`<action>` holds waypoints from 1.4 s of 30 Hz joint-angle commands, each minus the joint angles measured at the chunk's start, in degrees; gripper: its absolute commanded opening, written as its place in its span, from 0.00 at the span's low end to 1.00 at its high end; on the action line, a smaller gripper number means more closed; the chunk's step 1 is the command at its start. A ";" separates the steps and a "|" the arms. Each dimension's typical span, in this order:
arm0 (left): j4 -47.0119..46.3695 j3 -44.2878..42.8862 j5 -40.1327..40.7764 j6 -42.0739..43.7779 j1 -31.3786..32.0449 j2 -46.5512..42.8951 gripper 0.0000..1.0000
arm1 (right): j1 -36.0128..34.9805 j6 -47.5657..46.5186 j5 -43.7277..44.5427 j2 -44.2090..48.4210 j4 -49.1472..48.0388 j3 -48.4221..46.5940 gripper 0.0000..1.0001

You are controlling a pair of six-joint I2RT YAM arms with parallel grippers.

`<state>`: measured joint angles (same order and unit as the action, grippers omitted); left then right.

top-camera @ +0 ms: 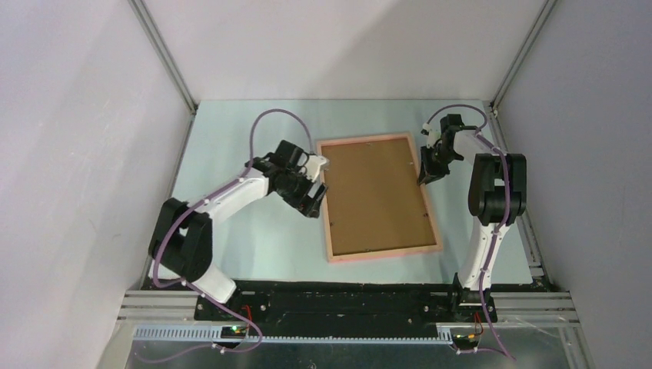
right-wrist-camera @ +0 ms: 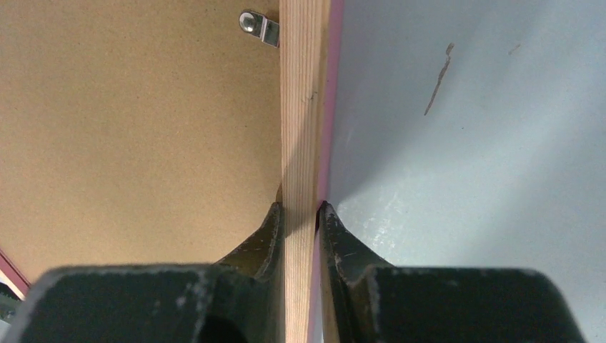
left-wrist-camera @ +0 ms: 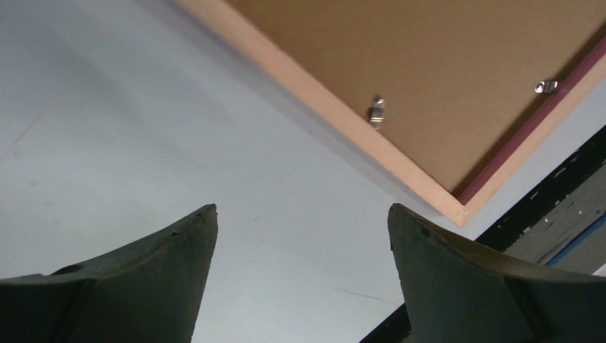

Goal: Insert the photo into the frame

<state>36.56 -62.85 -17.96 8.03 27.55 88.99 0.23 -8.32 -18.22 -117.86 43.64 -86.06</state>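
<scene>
The pink-edged wooden frame (top-camera: 382, 253) lies face down in the middle of the table. A brown backing board (top-camera: 378, 196) fills it. The photo is hidden or out of view. My right gripper (top-camera: 424, 175) is at the frame's right rail, about midway along it. In the right wrist view it (right-wrist-camera: 300, 211) is shut on that rail (right-wrist-camera: 304, 107), one finger on the board side and one on the outer side. My left gripper (top-camera: 319, 187) stands open just left of the frame's left rail. In the left wrist view its fingers (left-wrist-camera: 301, 214) hold nothing, with the rail (left-wrist-camera: 321, 96) beyond them.
Small metal clips (left-wrist-camera: 376, 113) (left-wrist-camera: 546, 86) (right-wrist-camera: 259, 27) sit on the frame's inner edge over the backing board (left-wrist-camera: 443, 64). Grey enclosure walls close in the table on three sides. The black base rail (top-camera: 346, 296) runs along the near edge.
</scene>
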 commanded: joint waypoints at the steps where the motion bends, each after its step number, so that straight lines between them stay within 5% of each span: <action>1: -0.51 -3.62 2.38 0.50 5.41 3.88 0.93 | -0.06 -2.67 -1.98 -1.18 -0.91 -2.68 0.00; 25: -3.17 -9.46 10.80 -8.71 13.83 16.93 0.82 | 1.22 -1.19 -5.21 -0.46 -2.38 0.35 0.00; 42: -3.98 -10.52 10.59 -8.85 14.35 19.22 0.59 | 2.22 -1.15 -6.12 -0.55 -2.57 0.97 0.00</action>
<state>35.31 -71.57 -7.29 -0.64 41.39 107.55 2.11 -9.06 -22.22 -118.24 42.96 -85.58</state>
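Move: The frame's left clip is about 7 cm to the left hand's right, 3 cm back and 7 cm below. From the left hand, the frame's near left corner lies some 6 cm right and 15 cm back, and the near clip about 18 cm right and 12 cm back, both 7 cm below. From the right hand, pinching the right bar, the left clip is some 29 cm left and 13 cm back, at about its own height. Left hand sinks and moves right, each about 6.5 cm, to the left clip, partly closing; right keeps its pinch. ##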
